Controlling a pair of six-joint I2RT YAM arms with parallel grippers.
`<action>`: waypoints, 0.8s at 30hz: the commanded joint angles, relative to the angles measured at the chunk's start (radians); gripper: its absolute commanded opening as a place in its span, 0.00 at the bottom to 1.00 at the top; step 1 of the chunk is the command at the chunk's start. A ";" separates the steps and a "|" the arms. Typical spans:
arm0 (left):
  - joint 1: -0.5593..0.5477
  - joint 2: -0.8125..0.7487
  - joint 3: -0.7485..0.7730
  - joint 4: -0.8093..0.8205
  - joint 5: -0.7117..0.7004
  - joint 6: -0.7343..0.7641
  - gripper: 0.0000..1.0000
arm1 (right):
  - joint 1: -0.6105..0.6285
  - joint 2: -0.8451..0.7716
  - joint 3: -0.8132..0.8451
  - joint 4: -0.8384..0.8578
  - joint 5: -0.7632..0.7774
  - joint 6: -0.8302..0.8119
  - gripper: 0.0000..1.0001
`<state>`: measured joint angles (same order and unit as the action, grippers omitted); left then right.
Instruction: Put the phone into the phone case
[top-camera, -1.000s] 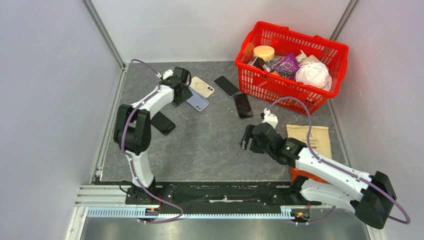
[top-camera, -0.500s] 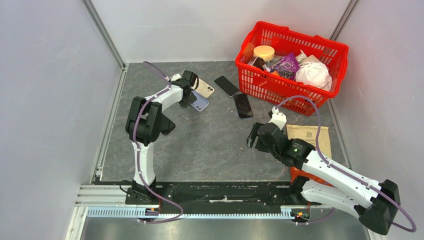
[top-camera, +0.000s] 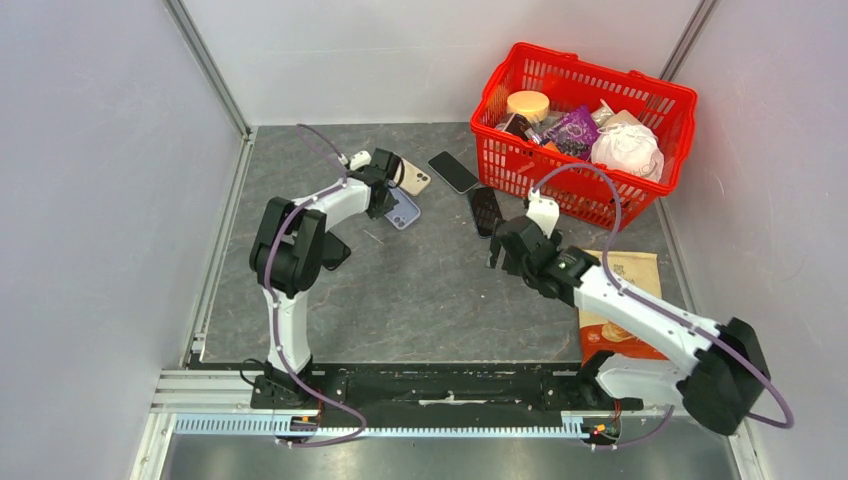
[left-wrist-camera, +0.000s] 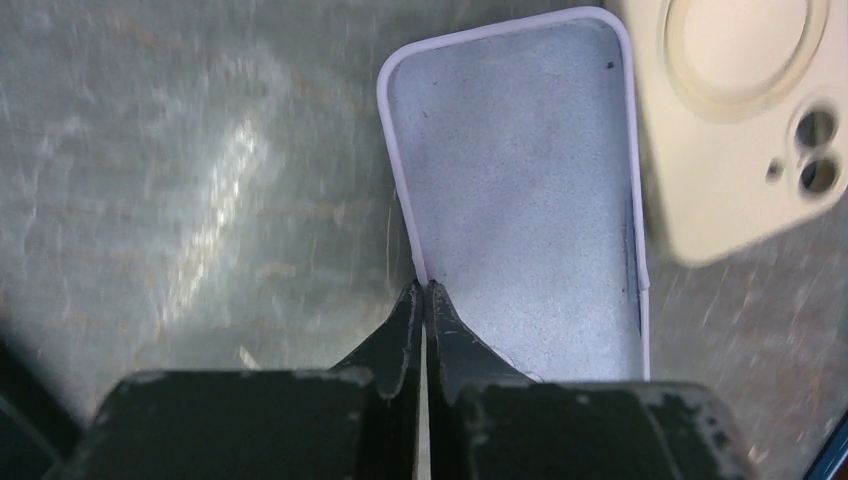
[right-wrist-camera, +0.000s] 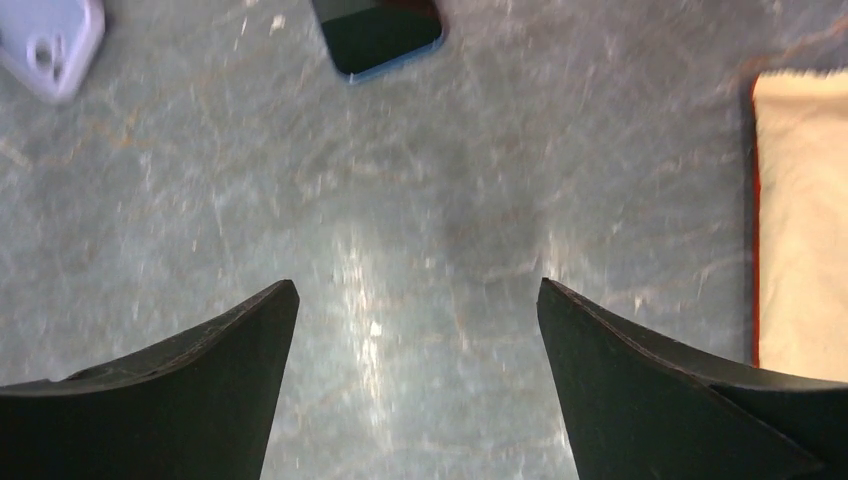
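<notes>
A lilac phone case (top-camera: 405, 211) lies inner side up at the back left of the table, filling the left wrist view (left-wrist-camera: 520, 190). My left gripper (top-camera: 388, 196) is shut on its left rim, the thin wall pinched between the closed tips (left-wrist-camera: 424, 288). A dark phone (top-camera: 486, 210) lies near the red basket and shows at the top of the right wrist view (right-wrist-camera: 380, 35). My right gripper (top-camera: 502, 246) hovers just in front of it, open (right-wrist-camera: 417, 285), with only bare table between the fingers.
A beige case (top-camera: 412, 177) touches the lilac one at its far side (left-wrist-camera: 740, 120). Another phone (top-camera: 453, 171) lies beyond, and a black one (top-camera: 335, 250) sits half under the left arm. The red basket (top-camera: 640, 92) of goods stands back right, a brown bag (top-camera: 628, 275) under the right arm.
My left gripper has closed onto the lilac case's rim. The right arm has swung up and left toward the dark phone, its fingers spreading a little wider.
</notes>
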<state>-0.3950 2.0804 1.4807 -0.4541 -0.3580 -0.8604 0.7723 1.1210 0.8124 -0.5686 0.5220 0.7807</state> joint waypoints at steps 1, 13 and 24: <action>-0.089 -0.142 -0.139 -0.037 0.069 0.086 0.02 | -0.119 0.124 0.068 0.185 -0.018 -0.144 0.97; -0.209 -0.398 -0.466 -0.002 0.229 0.142 0.02 | -0.303 0.479 0.091 0.622 -0.262 -0.320 0.97; -0.249 -0.478 -0.537 0.002 0.307 0.165 0.02 | -0.304 0.690 0.257 0.550 -0.234 -0.463 0.97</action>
<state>-0.6292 1.6497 0.9562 -0.4522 -0.0959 -0.7349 0.4728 1.7786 0.9802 -0.0105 0.2649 0.3977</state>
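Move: The left fingers already pinch the left rim of the blue-grey phone case, about 1 cm above the table; the open spot it is taken to lies some 18 cm back and 9 cm right. From this hand the beige case is about 9 cm ahead and 6 cm right, the left phone 9 cm back and 15 cm left. The right hand, open and empty, has the black phone about 20 cm ahead, 3 cm left and 11 cm below; from that phone the far phone lies some 10 cm farther out and 8 cm left, the red basket 16 cm farther out and 22 cm right. The left hand keeps its shut pinch on the rim and drags the blue-grey case about 19 cm back and 5 cm right at table level, away from the beige case towards the open middle, turning some 25 degrees clockwise, quick at first and then slowing. Meanwhile the right hand, fingers wide open, reaches about 15 cm forward and soon sinks some 10 cm, easing slightly right and then back left, to bring its fingers to either side of the black phone's near end without closing. ##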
